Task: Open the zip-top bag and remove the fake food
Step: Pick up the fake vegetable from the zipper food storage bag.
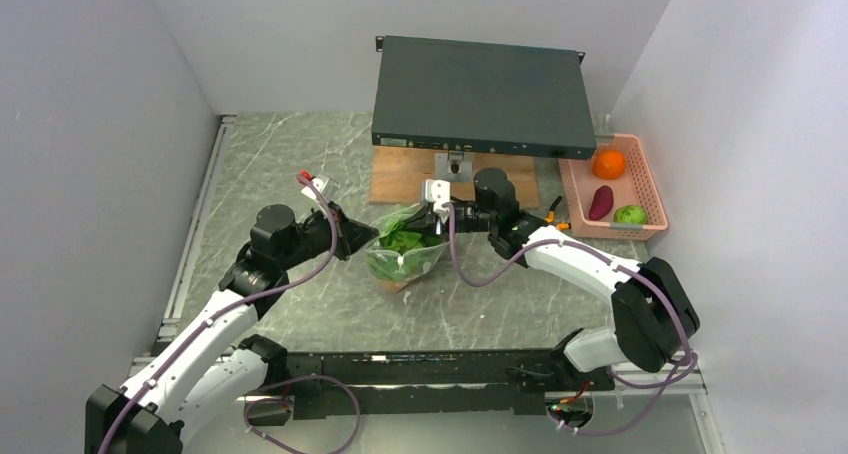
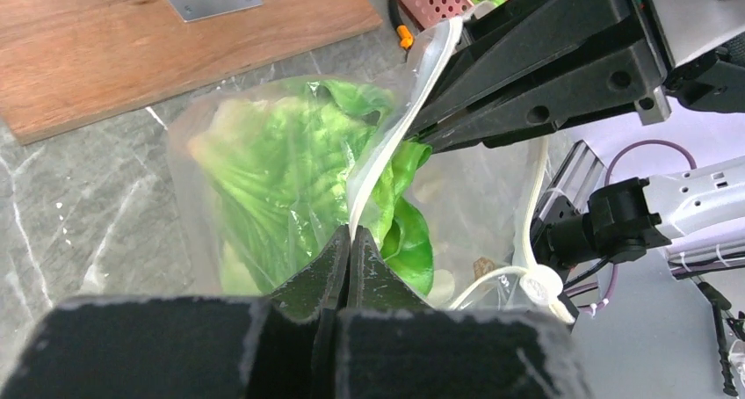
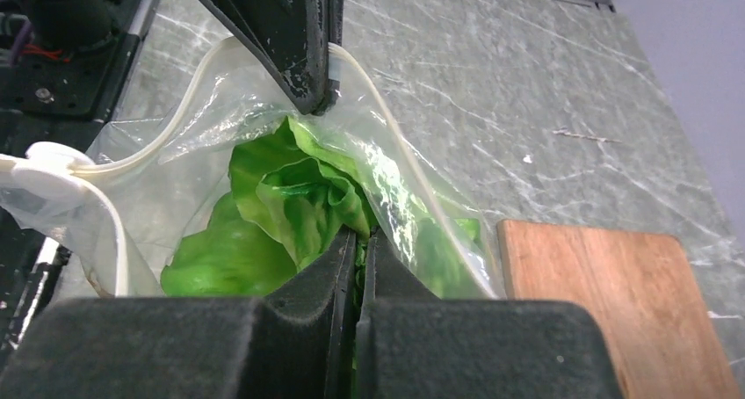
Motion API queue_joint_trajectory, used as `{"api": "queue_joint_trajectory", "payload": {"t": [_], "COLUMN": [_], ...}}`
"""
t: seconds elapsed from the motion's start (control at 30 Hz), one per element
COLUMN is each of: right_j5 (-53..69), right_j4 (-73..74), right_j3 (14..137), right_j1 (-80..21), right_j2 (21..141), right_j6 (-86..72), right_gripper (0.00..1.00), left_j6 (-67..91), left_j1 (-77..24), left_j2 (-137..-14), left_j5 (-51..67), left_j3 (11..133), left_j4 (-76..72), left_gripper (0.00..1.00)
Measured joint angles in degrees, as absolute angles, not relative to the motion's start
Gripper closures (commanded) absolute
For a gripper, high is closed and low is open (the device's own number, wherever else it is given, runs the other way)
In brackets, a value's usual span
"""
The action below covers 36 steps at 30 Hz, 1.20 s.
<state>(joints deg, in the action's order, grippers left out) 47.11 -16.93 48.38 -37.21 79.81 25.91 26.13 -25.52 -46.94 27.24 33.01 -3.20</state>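
Note:
The zip-top bag (image 1: 410, 264) stands mid-table with its mouth pulled open. Leafy green lettuce (image 1: 403, 240) fills it. My left gripper (image 1: 372, 236) is shut on the white zip rim at the bag's left side; in the left wrist view the gripper (image 2: 350, 234) pinches that strip in front of the lettuce (image 2: 281, 170). My right gripper (image 1: 440, 222) reaches into the mouth from the right. In the right wrist view the gripper (image 3: 360, 236) is shut with a fold of lettuce (image 3: 290, 197) between its jaws. An orange ball (image 1: 608, 163), a purple piece (image 1: 601, 202) and a round green piece (image 1: 630, 214) lie in the pink basket (image 1: 612, 232).
A dark flat box (image 1: 480, 94) stands on a mount over a wooden board (image 1: 400, 179) just behind the bag. Orange-handled pliers (image 1: 555, 209) lie beside the basket. The bag's white slider (image 2: 538, 283) hangs at its near end. Grey walls close both sides.

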Motion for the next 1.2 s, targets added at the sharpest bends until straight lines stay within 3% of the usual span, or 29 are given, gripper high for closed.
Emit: {"api": "queue_joint_trajectory", "payload": {"t": [0.33, 0.63, 0.93, 1.2], "right_j5": [50.65, 49.23, 45.67, 48.93], "right_j4": [-13.65, -11.0, -17.76, -15.88], "right_j3": [48.77, 48.99, 50.85, 50.85], "right_j1": [-36.84, -42.7, -34.46, -41.47], "right_j2": [78.7, 76.07, 77.56, 75.44], "right_j6": [23.11, 21.98, 10.41, 14.31], "right_gripper": [1.0, 1.0, 1.0, 1.0], "left_j6": [24.97, 26.3, 26.15, 26.06], "left_j1": [-24.29, -23.79, -23.68, -23.42], "left_j2": [-43.94, -49.41, -49.17, -52.4], "left_j5": [27.11, 31.03, 31.9, 33.87], "left_j3": [31.4, 31.35, 30.68, 30.55], "left_j4": [-1.8, -3.81, -6.0, -5.32], "left_gripper": [1.0, 1.0, 1.0, 1.0]}}
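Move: The right hand already pinches a leaf of the lettuce; the lettuce's middle lies about 3 cm back, 2 cm left and 5 cm below it. The left hand still pinches the bag's rim, with that lettuce some 6 cm to its right, 1 cm back and 6 cm below. From the right hand, the bag's middle is about 4 cm back, 1 cm left and 9 cm down, the wooden board about 14 cm ahead, 9 cm right and 19 cm down. Keeping its pinch on the lettuce, the right hand works the lettuce to and fro in the bag's mouth: about 5 cm back, forward again slightly past its start, then back once more, climbing some 4 cm in all while the wrist swings from side to side. The left hand keeps the rim pinched and sinks about 3.5 cm, mostly in two dips, tipping slightly down. ##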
